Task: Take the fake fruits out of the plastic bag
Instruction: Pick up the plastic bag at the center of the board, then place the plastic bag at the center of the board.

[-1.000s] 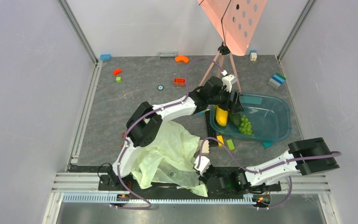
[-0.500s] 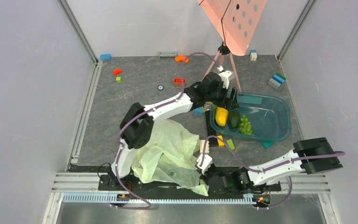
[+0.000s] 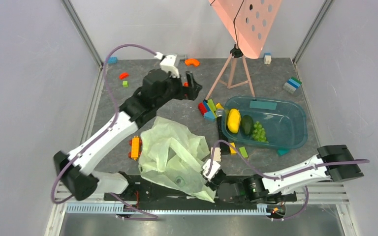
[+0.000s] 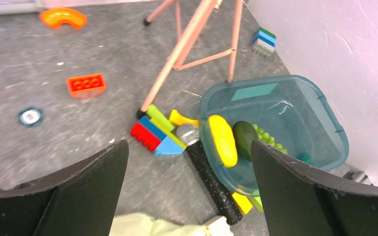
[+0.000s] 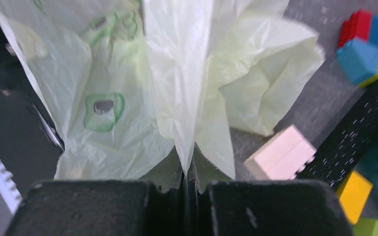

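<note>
The pale-green plastic bag (image 3: pixel 172 152) lies crumpled near the front of the table. My right gripper (image 3: pixel 210 173) is shut on a fold at the bag's right edge; the right wrist view shows the plastic bag (image 5: pixel 128 73) pinched at my right gripper (image 5: pixel 188 174). Three fake fruits lie in the teal tray (image 3: pixel 295 140): a yellow oblong one (image 3: pixel 234 120), a dark green one (image 3: pixel 246 124) and a green bumpy cluster (image 3: pixel 259 132). My left gripper (image 3: pixel 192 86) hangs open and empty, to the left of the tray. Its own view shows the yellow fruit (image 4: pixel 222 140) beyond the left gripper (image 4: pixel 188 145).
A black microphone (image 3: pixel 220 129) lies against the tray's left wall, next to a pile of coloured bricks (image 3: pixel 207 109). A pink tripod (image 3: pixel 234 69) stands behind them. Loose bricks lie around: an orange one (image 4: pixel 85 84), a yellow-orange one (image 3: pixel 135 147), a cream one (image 5: pixel 280 152).
My left gripper has pulled away from the tray to the left and opened wider, empty. The dark green fruit now lies uncovered in the tray. The right gripper kept its hold.
</note>
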Controlling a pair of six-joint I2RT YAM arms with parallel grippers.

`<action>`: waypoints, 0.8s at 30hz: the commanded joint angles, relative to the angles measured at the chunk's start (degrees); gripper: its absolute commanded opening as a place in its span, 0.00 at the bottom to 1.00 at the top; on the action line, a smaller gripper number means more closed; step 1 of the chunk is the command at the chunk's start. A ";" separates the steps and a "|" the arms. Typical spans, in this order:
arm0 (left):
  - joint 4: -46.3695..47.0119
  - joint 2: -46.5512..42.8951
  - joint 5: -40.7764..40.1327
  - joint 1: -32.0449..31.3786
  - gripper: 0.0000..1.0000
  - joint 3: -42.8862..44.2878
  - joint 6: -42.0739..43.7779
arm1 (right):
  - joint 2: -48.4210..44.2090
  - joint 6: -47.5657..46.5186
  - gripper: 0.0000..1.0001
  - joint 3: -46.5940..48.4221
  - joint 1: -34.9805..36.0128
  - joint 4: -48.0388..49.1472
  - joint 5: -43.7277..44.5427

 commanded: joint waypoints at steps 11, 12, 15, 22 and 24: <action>-23.22 -32.22 -30.40 3.33 1.00 -13.53 -3.84 | 4.77 -24.23 0.00 34.37 -21.42 -5.61 -11.05; -24.39 -34.18 -31.84 3.38 1.00 -13.89 -4.30 | 6.99 -25.55 0.00 37.73 -22.93 -6.60 -11.79; -27.27 -39.01 -35.49 3.42 1.00 -13.92 -5.07 | 13.12 -29.20 0.00 46.94 -25.78 -9.68 -13.69; -30.92 -44.45 -41.49 3.42 1.00 -13.13 -4.82 | 18.17 -33.35 0.00 57.74 -27.45 -10.46 -13.55; -31.52 -44.26 -41.36 3.40 1.00 -13.56 -4.76 | 17.16 -31.65 0.02 54.25 -28.08 -9.91 -12.95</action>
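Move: The plastic bag, its near end in the right gripper, has its middle roughly 11 cm back, 8 cm to the left and 26 cm below the empty left gripper; from the right gripper it is about 15 cm ahead, 15 cm left and 4 cm lower. The white block stands some 17 cm to the right of the bag's middle and level with it, the microphone 20 cm right and 10 cm farther out, the toy car 18 cm left and 4 cm farther out. Keep the right gripper shut on the bag and haul it up about 26 cm, also swinging forward and somewhat left, the fingers tipping upward. Meanwhile sweep the left gripper, still wide open, some 26 cm left and 12 cm back at nearly the same height, turning it counter-clockwise about 40 degrees until it points forward at the left side of the rising bag. ##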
